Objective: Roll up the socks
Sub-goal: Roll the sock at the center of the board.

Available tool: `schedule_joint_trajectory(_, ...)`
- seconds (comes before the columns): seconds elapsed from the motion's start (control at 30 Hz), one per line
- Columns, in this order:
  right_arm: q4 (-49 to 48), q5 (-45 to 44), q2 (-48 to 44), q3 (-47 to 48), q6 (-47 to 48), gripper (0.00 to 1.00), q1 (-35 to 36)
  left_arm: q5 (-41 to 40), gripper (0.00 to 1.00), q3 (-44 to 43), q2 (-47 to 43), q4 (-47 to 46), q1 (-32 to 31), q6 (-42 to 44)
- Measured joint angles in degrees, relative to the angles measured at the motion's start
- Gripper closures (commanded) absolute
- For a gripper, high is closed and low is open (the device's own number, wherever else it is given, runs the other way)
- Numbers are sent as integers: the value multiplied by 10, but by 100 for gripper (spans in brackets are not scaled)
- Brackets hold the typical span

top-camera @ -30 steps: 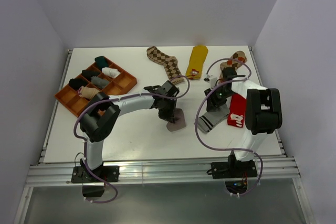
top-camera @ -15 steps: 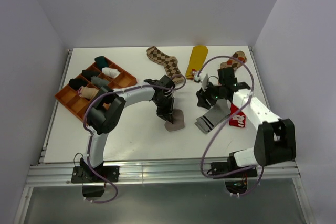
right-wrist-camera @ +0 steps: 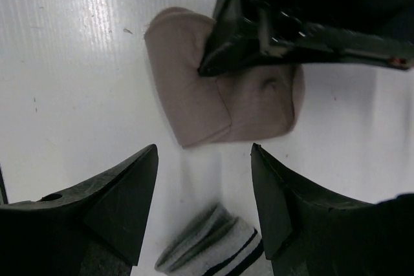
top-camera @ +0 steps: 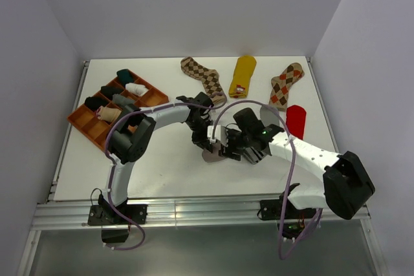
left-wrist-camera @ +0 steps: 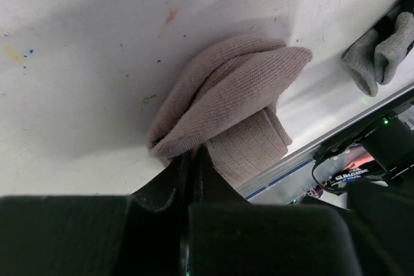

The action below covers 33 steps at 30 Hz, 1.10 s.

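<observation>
The taupe sock [top-camera: 213,155] lies folded on the white table near its middle. My left gripper [top-camera: 206,140] is shut on that sock's edge; in the left wrist view its fingers [left-wrist-camera: 174,179] pinch the fabric of the taupe sock [left-wrist-camera: 226,101]. My right gripper [right-wrist-camera: 204,153] hovers open just right of the taupe sock [right-wrist-camera: 187,101], with nothing between its fingers. The grey sock with black stripes [right-wrist-camera: 207,250] lies flat under the right wrist and is mostly hidden by the arm in the top view.
A red sock [top-camera: 295,121] lies to the right. Two brown argyle socks [top-camera: 204,77] [top-camera: 284,84] and a mustard sock [top-camera: 242,75] lie along the back. The orange tray [top-camera: 152,97] with rolled socks sits at the left.
My right arm has swung left from the grey sock toward the taupe sock and opened its jaws wider, uncovering the red sock. The left gripper has stayed on the taupe sock.
</observation>
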<state>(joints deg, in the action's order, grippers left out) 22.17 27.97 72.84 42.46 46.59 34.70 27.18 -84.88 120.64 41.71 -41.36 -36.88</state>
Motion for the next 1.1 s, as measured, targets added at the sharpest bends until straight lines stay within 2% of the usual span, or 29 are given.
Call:
schedule_joint_trajectory(0.27,-43,-67,33,-20,9,32,87,4,100,0,0,0,0,0)
schedule_joint_trajectory(0.6,-91,-138,82,-24,11,34,144,8,100,1,1,-2,2,0)
schedule_joint_trajectory(0.7,-99,-153,95,-24,11,44,151,11,100,1,1,-2,2,0)
schedule_joint_trajectory(0.8,-111,-167,111,-24,12,64,153,14,95,1,2,-3,2,0)
schedule_joint_trajectory(0.83,-115,-169,115,-24,12,75,153,14,92,1,2,-3,2,0)
schedule_joint_trajectory(0.93,-120,-177,116,-24,9,83,153,15,81,1,2,-5,5,-1)
schedule_joint_trajectory(1.1,-126,-181,116,-24,9,87,153,15,63,11,-1,-16,18,-7)
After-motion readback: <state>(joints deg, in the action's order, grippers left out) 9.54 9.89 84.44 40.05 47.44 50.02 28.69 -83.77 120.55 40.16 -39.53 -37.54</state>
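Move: The brown sock at the center, already folded over and pinched in the shut left fingers, has its middle about 5 cm to the right hand's left, level with it fore and aft, and some 6 cm below. From the left hand it lies about 1 cm back and 2 cm right, practically at fingertip height. The grey striped sock is roughly 8 cm ahead and 15 cm right of the right hand; the checkered sock about 30 cm ahead and 8 cm left. The folded sock's near right part is taken by the right hand, which sinks some 6 cm and goes 4 cm left, swinging back 2 cm before easing forward, its fingers tipping about 15 degrees steeper, then closing from wide open to pinch the fabric beside the left fingertips. The left hand holds still until that grip is made, then partly opens and starts shifting forward about 1 cm. ##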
